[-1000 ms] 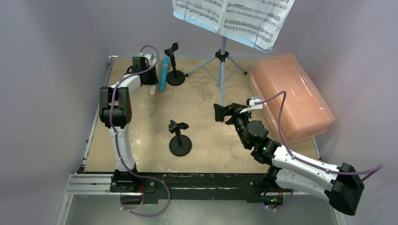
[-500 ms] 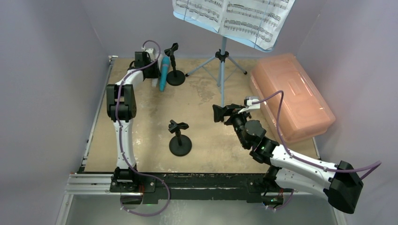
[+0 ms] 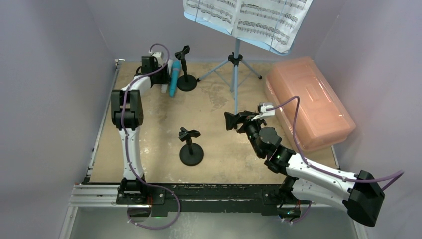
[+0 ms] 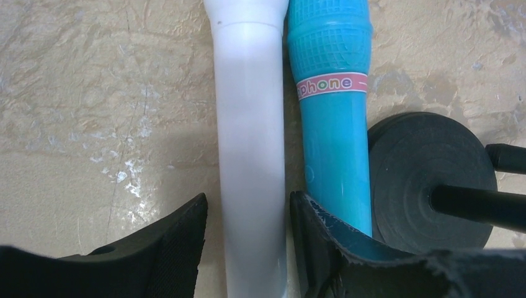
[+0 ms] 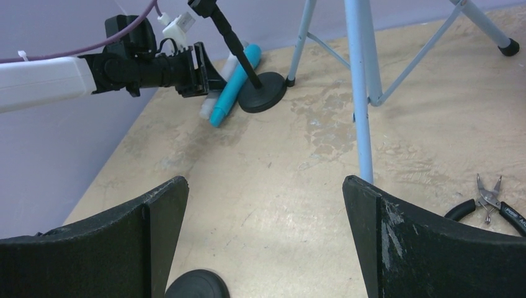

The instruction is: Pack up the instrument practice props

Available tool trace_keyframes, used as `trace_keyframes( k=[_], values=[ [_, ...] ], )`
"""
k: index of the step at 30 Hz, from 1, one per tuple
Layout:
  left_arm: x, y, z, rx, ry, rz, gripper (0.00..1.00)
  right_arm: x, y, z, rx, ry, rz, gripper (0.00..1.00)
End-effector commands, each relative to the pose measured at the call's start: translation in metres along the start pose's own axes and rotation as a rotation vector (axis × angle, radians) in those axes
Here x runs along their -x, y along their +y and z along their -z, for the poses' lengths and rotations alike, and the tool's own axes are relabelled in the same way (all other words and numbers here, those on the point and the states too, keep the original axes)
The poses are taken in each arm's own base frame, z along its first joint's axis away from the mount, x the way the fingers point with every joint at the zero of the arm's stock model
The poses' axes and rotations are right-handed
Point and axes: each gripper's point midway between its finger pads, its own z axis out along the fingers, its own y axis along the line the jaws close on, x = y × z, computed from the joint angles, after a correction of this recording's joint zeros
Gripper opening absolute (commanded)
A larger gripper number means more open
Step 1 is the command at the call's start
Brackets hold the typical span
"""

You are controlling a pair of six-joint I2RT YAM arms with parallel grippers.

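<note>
The white microphone [image 4: 251, 155] lies on the table beside the blue microphone [image 4: 335, 124], both at the back left. My left gripper [image 4: 248, 205] is open and straddles the white one's handle, with a gap showing on its left side. The blue microphone [image 3: 173, 79] rests against the back mic holder [image 3: 186, 82]. A second mic holder [image 3: 191, 153] stands mid-table. My right gripper [image 3: 230, 120] hovers wide open and holds nothing, near the pole of the light-blue music rack [image 3: 236, 74]. Sheet-music pages [image 3: 249, 20] sit on the rack.
A closed pink translucent box [image 3: 308, 102] lies along the right side. Small black-handled pliers [image 5: 490, 202] lie beside the rack's pole [image 5: 360, 93]. The rack's tripod legs [image 3: 214, 72] spread over the back middle. Purple walls enclose the table.
My left gripper moved back with the white microphone, up beside the blue one, and its jaws have now widened off it. The right arm shifted slightly left.
</note>
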Motion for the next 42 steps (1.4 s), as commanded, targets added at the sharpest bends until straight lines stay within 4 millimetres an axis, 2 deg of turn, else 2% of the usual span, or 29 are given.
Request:
trace_keyframes(
  k=[1, 15, 18, 24, 28, 29, 32, 35, 37, 42],
  values=[
    [0.017, -0.011, 0.023, -0.02, -0.02, 0.003, 0.51, 0.009, 0.008, -0.002, 0.014, -0.022, -0.024, 0.98],
    [0.051, -0.029, 0.068, -0.047, -0.12, 0.018, 0.51, 0.012, 0.008, -0.002, 0.01, -0.029, -0.028, 0.98],
    [0.057, -0.034, 0.086, -0.048, -0.147, 0.04, 0.53, 0.013, 0.008, -0.002, 0.009, -0.031, -0.028, 0.98],
    [0.071, -0.047, 0.139, -0.054, -0.251, 0.059, 0.58, 0.014, 0.009, -0.002, 0.015, -0.032, -0.028, 0.98],
    [0.06, -0.063, 0.172, -0.056, -0.266, 0.058, 0.62, 0.012, 0.01, -0.001, 0.025, -0.03, -0.028, 0.98],
    [0.063, -0.072, 0.187, -0.058, -0.286, 0.051, 0.63, 0.012, 0.01, -0.001, 0.027, -0.028, -0.027, 0.98],
    [0.053, -0.092, 0.216, -0.053, -0.306, 0.038, 0.65, 0.01, 0.01, -0.002, 0.033, -0.026, -0.025, 0.98],
    [0.034, -0.11, 0.244, -0.034, -0.299, 0.014, 0.66, 0.007, 0.011, -0.003, 0.034, -0.022, -0.022, 0.98],
    [0.021, -0.115, 0.262, -0.029, -0.3, 0.025, 0.68, 0.006, 0.011, -0.003, 0.036, -0.022, -0.021, 0.98],
    [-0.01, -0.11, 0.305, -0.021, -0.333, 0.065, 0.74, 0.004, 0.012, -0.002, 0.052, -0.027, -0.023, 0.98]
  ],
)
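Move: The left hand's open fingers still straddle the released white microphone, whose middle is about 4 cm ahead and 1 cm below. The near microphone stand is some 40 cm back and 21 cm right. The blue microphone is 5 cm right and 2 cm ahead, with the far stand level, 12 cm right. From the idle right hand, the near stand is about 25 cm left, 8 cm back and 17 cm below. Opening wider, the left hand backs some 22 cm off the white microphone, rising about 20 and tipping up. ##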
